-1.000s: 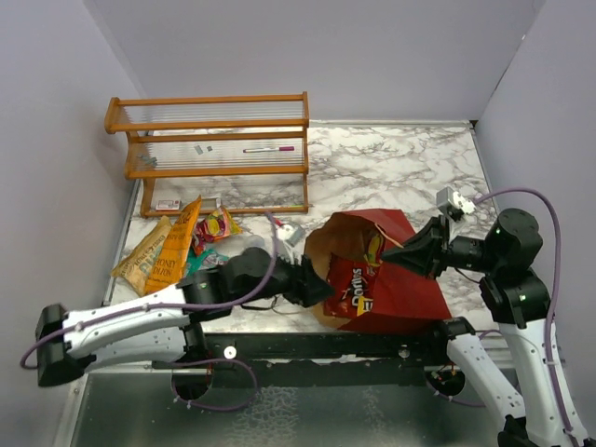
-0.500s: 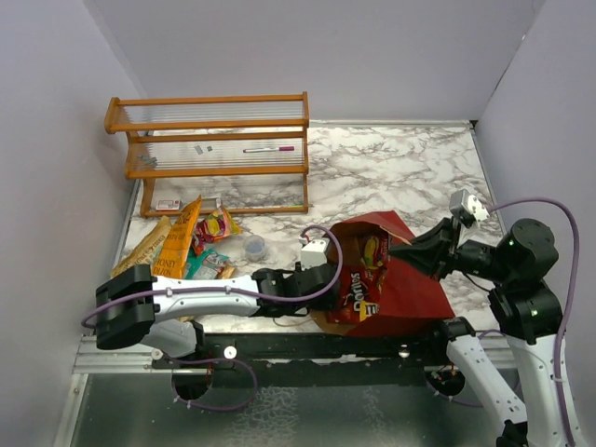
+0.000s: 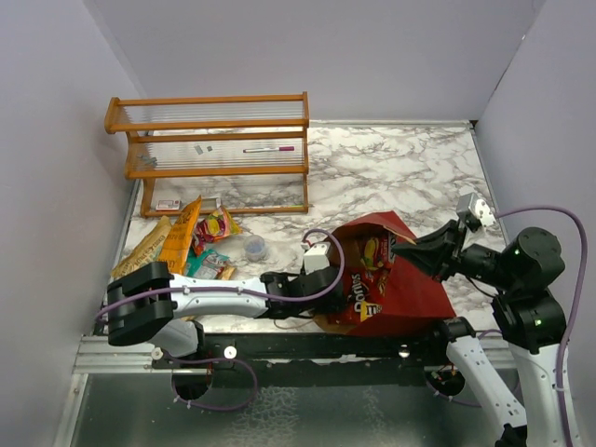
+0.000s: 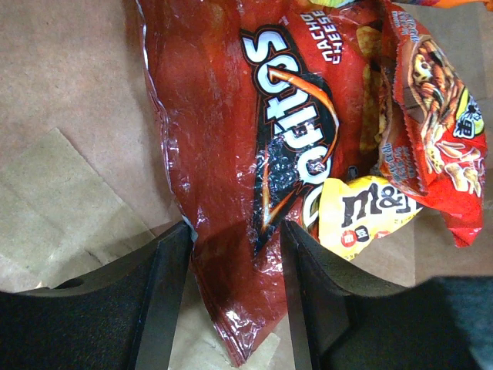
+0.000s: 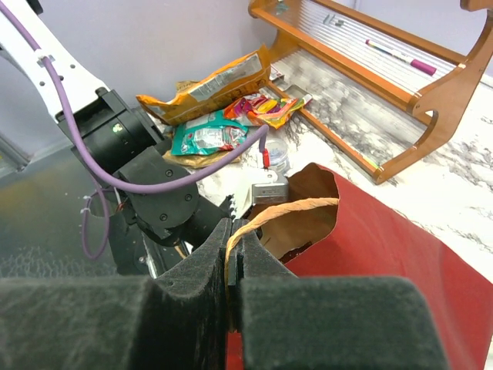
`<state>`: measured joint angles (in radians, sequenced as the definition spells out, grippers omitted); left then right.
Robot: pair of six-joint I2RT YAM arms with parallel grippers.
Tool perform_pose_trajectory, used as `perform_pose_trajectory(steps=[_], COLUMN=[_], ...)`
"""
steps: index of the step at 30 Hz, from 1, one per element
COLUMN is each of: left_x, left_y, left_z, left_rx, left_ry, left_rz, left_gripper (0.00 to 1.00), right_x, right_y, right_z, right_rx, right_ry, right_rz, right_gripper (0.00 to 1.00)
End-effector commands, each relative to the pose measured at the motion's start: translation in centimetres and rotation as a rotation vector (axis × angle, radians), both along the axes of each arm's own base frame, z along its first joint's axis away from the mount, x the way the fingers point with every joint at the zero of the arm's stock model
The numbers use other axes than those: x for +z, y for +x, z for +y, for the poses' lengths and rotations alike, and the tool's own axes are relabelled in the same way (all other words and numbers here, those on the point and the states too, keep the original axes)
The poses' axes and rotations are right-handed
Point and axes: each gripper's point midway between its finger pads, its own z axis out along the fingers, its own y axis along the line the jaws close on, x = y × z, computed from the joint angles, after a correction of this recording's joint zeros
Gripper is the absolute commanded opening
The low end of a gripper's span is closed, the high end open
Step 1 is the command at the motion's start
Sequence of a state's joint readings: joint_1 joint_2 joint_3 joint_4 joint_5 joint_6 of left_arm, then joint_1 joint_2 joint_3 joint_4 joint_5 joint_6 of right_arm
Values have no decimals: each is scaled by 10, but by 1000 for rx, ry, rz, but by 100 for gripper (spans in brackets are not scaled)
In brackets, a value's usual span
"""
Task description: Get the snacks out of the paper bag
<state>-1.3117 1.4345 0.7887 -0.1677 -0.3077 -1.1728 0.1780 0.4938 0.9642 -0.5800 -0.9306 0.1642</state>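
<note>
The dark red paper bag point(image 3: 414, 293) lies on its side with its mouth facing left. My right gripper point(image 5: 233, 243) is shut on its twisted paper handle point(image 5: 296, 208) and holds the mouth up. My left gripper point(image 4: 235, 231) is inside the bag. It is open, with its fingers on either side of the lower end of a red Doritos packet point(image 4: 269, 131), which rests on the tan inner paper. Beside that packet lie a yellow M&M's packet point(image 4: 370, 212) and a red-orange snack packet point(image 4: 431, 131). In the top view the Doritos packet point(image 3: 360, 293) shows in the bag's mouth.
Several snack packets point(image 3: 177, 244) lie on the marble table at the left, with a small clear round container point(image 3: 253, 247) beside them. A wooden two-shelf rack point(image 3: 214, 149) stands at the back left with a pen point(image 3: 270, 148) on it.
My left arm has lowered its gripper into the bag's mouth, down to the Doritos packet. My right gripper has drawn the handle a little to the right.
</note>
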Motion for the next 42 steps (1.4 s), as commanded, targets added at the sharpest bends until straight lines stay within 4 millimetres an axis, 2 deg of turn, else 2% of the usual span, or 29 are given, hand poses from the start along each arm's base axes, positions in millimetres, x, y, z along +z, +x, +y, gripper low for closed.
perform_pose_trajectory(steps=[1,7,13,17,19,21,23,28,32,38,42], left_x=[-6,-19,-34,-35,-33,-22,-4,73,141,228,280], left_y=[-6,-6,-1,2,6,9,10,8,-5,-9,-5], left_z=[-8,-11,2,7,10,8,2,-24,-41,-54,-51], left_rx=[11,30,93,103,112,103,71,-85,-230,-355,-373], left_ry=[-38,-57,-55,-56,-42,-48,-78,-257,-400,-470,-502], left_rz=[43,74,94,87,71,47,19,-99,-179,-310,-405], left_gripper=[54,51,48,34,21,8,0,0,0,0,0], right_x=[11,11,14,14,14,15,16,12,6,10,16], right_y=[-4,-4,-5,-5,-5,-4,-2,15,34,61,73], right_z=[-3,-4,-5,-6,-7,-8,-10,-25,-44,-67,-83], right_rx=[-29,-41,-50,-56,-64,-78,-100,-241,-405,-610,-722], right_ry=[14,20,29,29,29,30,26,17,33,126,155], right_rz=[-39,-43,-56,-57,-60,-63,-70,-64,-24,42,55], right_gripper=[2,2,2,2,2,2,2,2,2,2,2])
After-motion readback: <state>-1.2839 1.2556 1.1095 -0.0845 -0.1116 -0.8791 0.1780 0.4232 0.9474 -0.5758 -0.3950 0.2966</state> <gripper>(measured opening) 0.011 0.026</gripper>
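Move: The Doritos pack lies in the paper bag ahead of the left hand, its middle about 8 cm forward, 5 cm right and 6 cm below; its near end already lies just past the parted fingers. The M&M's pouch is some 2 cm ahead and 8 cm right, the noodle snack 6 cm ahead and 11 cm right, both about 5 cm lower. From the right hand, the Doritos middle lies roughly 6 cm ahead, 6 cm left and 31 cm below. The left hand sinks about 4 cm further into the bag with its fingers half open, shuts them on the near end of the Doritos pack, then pulls up fast by some 26 cm, drifting about 6 cm right as the wrist swings the fingertips from steeply down to nearly level and pointing right. The right hand keeps its pinch on the bag's twine handle, almost still at first, then as the left hand rises it carries the handle about 5 cm forward and as far right, turning some 30 degrees clockwise. ##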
